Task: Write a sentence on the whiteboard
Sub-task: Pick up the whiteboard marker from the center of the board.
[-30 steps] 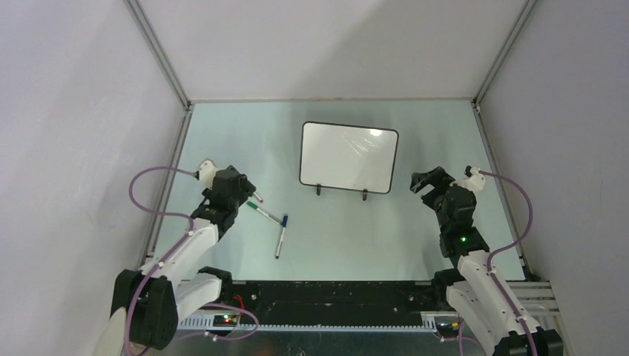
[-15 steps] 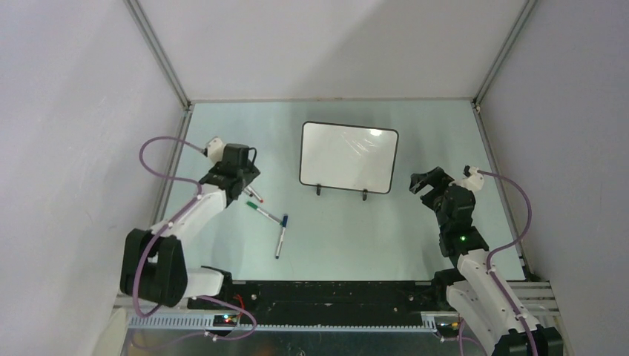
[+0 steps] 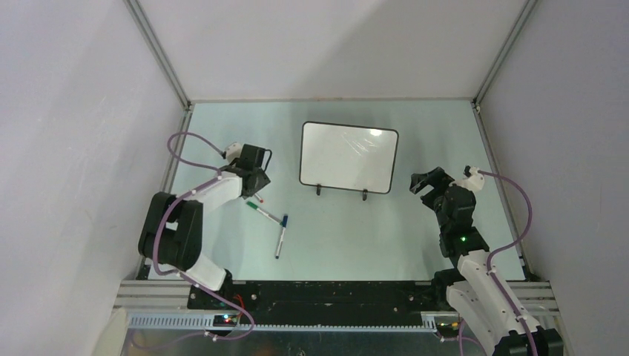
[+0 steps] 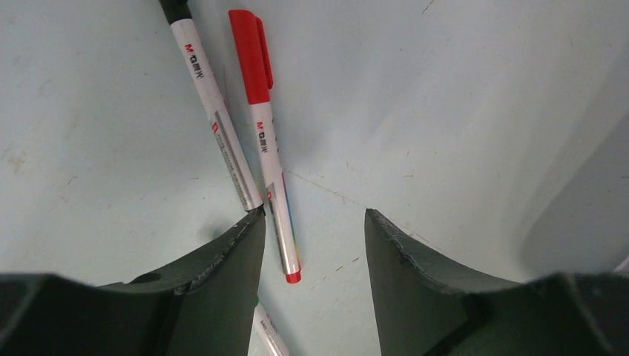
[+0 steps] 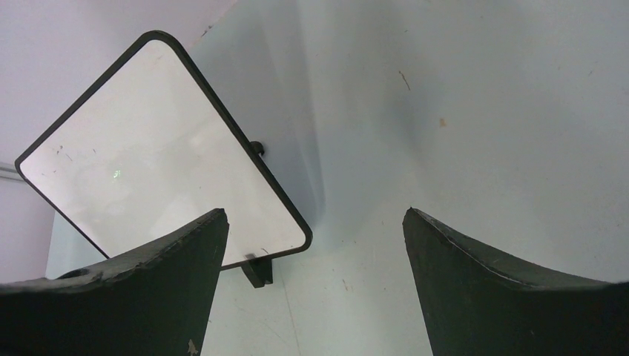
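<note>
The whiteboard point(image 3: 348, 157) stands upright on two black feet at mid-table, its face blank white; the sentence is out of view. In the right wrist view the whiteboard point(image 5: 148, 156) is ahead and to the left of my open, empty right gripper point(image 5: 315, 215). My left gripper point(image 4: 314, 215) hangs open just over a red marker point(image 4: 267, 141) lying flat on the table. The marker's tail end lies between the fingers, close to the left one. A black-capped marker point(image 4: 215, 111) lies beside it. From above, the left gripper point(image 3: 256, 182) is left of the board and the right gripper point(image 3: 429, 182) is to its right.
A green-capped marker point(image 3: 265, 213) and a blue-capped marker point(image 3: 281, 236) lie in front of the left gripper's spot. Part of a marker point(image 4: 265, 334) shows under the left finger. Grey walls with metal rails point(image 3: 159, 55) close in the table.
The left arm has reached forward and to the right, ending over the markers, and its jaws have narrowed. The right arm and the whiteboard have not moved.
</note>
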`<action>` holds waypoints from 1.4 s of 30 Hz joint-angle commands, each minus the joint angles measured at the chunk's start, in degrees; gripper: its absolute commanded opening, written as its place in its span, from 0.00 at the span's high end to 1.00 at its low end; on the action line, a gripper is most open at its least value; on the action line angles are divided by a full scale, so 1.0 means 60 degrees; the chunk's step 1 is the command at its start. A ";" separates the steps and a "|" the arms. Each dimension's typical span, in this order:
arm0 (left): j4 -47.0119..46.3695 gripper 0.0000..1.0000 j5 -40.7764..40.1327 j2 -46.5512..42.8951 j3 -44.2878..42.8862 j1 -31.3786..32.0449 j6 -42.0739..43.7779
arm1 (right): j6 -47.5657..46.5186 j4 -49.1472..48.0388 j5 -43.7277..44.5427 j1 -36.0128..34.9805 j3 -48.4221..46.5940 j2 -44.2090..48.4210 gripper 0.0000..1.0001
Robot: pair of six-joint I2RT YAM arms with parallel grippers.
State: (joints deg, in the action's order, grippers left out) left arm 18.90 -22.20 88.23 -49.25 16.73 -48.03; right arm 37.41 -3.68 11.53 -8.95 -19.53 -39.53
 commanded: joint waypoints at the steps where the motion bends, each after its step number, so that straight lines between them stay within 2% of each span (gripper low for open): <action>1: 0.0137 0.43 -0.0146 0.0472 -0.0675 0.0061 -0.0124 | -0.0110 -0.0229 -0.0008 -0.0074 -0.0363 -0.0028 0.09; 7: 0.0467 0.44 -0.0330 0.0922 -0.1026 -0.0001 -0.0193 | -0.0123 -0.0250 -0.0016 -0.0079 -0.0367 -0.0089 0.09; 13: -0.0484 0.52 0.0849 0.1036 -0.0484 -0.0737 -0.0244 | -0.0141 -0.0199 0.0002 -0.0082 -0.0363 -0.0057 0.09; 19: -0.1056 0.52 0.0845 0.0914 -0.0105 -0.0826 -0.0314 | -0.0141 -0.0177 -0.0003 -0.0103 -0.0364 -0.0015 0.09; 26: -0.0515 0.52 0.0881 0.1386 -0.0561 -0.0708 -0.0277 | -0.0141 -0.0150 -0.0007 -0.0096 -0.0363 0.0036 0.09; 28: -0.0262 0.55 0.1044 0.1714 -0.0880 -0.0716 -0.0241 | -0.0148 -0.0148 -0.0011 -0.0093 -0.0363 0.0040 0.09; 30: 0.0022 0.68 0.1185 0.2075 -0.1214 -0.0737 -0.0211 | -0.0158 -0.0152 -0.0013 -0.0092 -0.0367 0.0055 0.09; 32: 0.0296 0.95 0.1297 0.2314 -0.1491 -0.0780 -0.0174 | -0.0156 -0.0145 -0.0015 -0.0101 -0.0364 0.0077 0.09; 36: -0.0278 1.00 0.1358 0.1735 -0.0975 -0.0740 0.0069 | -0.0156 -0.0127 -0.0030 -0.0105 -0.0363 0.0124 0.09; 39: -0.1850 1.00 0.1431 0.0673 0.0312 -0.0344 0.0448 | -0.0244 -0.0194 -0.0188 -0.0136 -0.0363 0.0204 0.10; 42: -0.3476 1.00 0.1506 -0.0831 0.1405 0.0359 0.1043 | -0.0644 -0.0536 -0.1135 -0.0284 -0.0363 0.0288 0.12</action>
State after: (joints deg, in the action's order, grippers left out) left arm 9.17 -14.59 93.03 -47.35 14.00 -47.05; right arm 36.75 -3.68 10.24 -9.47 -19.53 -39.09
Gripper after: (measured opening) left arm 0.023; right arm 0.899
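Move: The red marker lies about 3 cm ahead of the left gripper, some 3 cm to its left and 3 cm below. The black marker is roughly 4 cm ahead and 7 cm left of that gripper; the green one is some 6 cm back and 2 cm right, both equally low on the table. From the right gripper the red marker is around 50 cm left, 6 cm ahead and 14 cm down. Bring the left gripper down about 2.5 cm, easing forward and a touch left until its half-open fingers straddle the red marker's white barrel towards the tail. Then slide it forward some 2.5 cm just above the table while shutting the fingers to pinch the barrel, and with that grip draw back about as far and slightly right. ##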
